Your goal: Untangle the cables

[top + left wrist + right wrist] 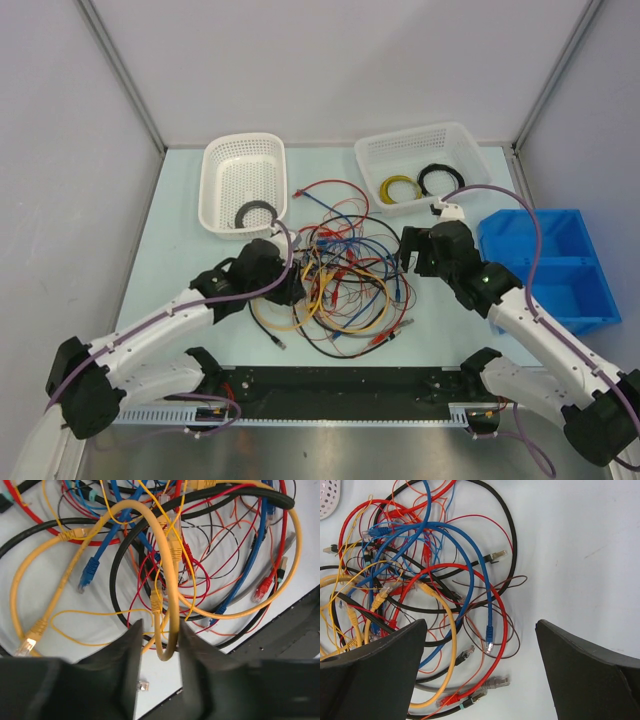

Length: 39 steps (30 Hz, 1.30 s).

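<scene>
The cables (345, 275) lie in a tangled heap of red, blue, yellow and black at the table's middle. My left gripper (290, 285) is at the heap's left edge. In the left wrist view its jaws (161, 630) stand narrowed around a hanging loop of thick yellow cable (167, 650); the loop touches the right finger and a small gap shows on the left. My right gripper (405, 262) hovers at the heap's right edge. In the right wrist view it (481, 625) is wide open above a blue plug end (489, 632) and a red cable (502, 630), holding nothing.
A white basket (215, 150) at the back left holds a black coil (255, 215). Another white basket (440, 130) at the back right holds a yellow coil (398, 188) and a black coil (440, 178). A blue bin (560, 265) sits right.
</scene>
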Tool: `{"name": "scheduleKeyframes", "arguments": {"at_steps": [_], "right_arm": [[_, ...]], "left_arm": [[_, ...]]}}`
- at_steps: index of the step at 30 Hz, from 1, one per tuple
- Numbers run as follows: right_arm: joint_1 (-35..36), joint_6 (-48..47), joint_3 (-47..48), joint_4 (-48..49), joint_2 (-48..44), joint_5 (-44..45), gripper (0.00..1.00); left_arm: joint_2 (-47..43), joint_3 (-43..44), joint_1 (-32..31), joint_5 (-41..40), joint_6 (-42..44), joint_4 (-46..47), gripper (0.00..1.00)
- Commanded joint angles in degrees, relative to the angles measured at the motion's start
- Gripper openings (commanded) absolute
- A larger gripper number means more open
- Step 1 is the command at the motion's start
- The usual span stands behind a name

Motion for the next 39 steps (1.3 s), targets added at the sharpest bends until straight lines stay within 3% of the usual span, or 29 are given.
{"name": "scheduleKeyframes", "arguments": {"at_steps": [1,5,13,17,23,27,31,35,39], "right_arm": [[0.40,-0.39,1.94,0.96,-2.58,0.30,0.97],[0.58,-0.83,1.94,1.40,-3.28,0.03,0.97],[1.98,-1.62,1.94,5.70,-5.75,-2.60,0.96],[1.99,-2.14,2.99,6.06,-5.75,-3.04,0.96],[1.99,-2.32,3.52,5.09,-6.80,-3.40,0.96],[1.98,-2.67,3.52,3.69,-8.29,-2.78,0.96],[1.90,-3.20,3.52,2.19,-9.09,-1.73,0.96],[1.90,-2.94,3.52,2.19,-7.86,-1.72,0.96],[2.07,-2.06,3.52,5.25,-5.32,-5.14,0.96]], "left_arm": [[-3.69,7.33,-0.11,-6.14,2.12,-0.67,0.28],[-7.13,13.82,0.07,-10.89,3.62,-1.54,0.00],[-2.13,38.96,0.42,-16.79,3.89,-5.76,0.00],[4.44,49.59,0.51,-21.71,5.81,-8.83,0.00],[15.97,65.41,6.65,-25.77,4.95,-18.31,0.00],[20.55,65.96,17.08,-22.09,1.17,-19.74,0.00],[21.53,64.39,19.32,-16.55,-0.16,-17.55,0.00],[17.14,55.96,17.22,-1.80,0.19,-6.07,0.00],[15.02,54.62,6.61,-0.89,3.35,-3.31,0.00]]}}
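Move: Right between the left hand's open pads is the raised loop of a yellow cable, about 1 cm below the hand point. From that hand the middle of the tangle lies some 8 cm to the right, 4 cm ahead and 4 cm down, a loose black plug about 10 cm back and 5 cm left, and the left white basket roughly 23 cm ahead and 12 cm left. The loop lies about 19 cm left, 7 cm back and 6 cm below the right hand. Closing on the yellow loop, the left hand pinches it and pulls it fast upward, some 36 cm, while tipping the fingers towards level and swinging forward and left by the white basket. It then sinks about 10 cm and whips back to the right and slightly back, still gripping. The right hand rises about 5 cm, open and empty. ##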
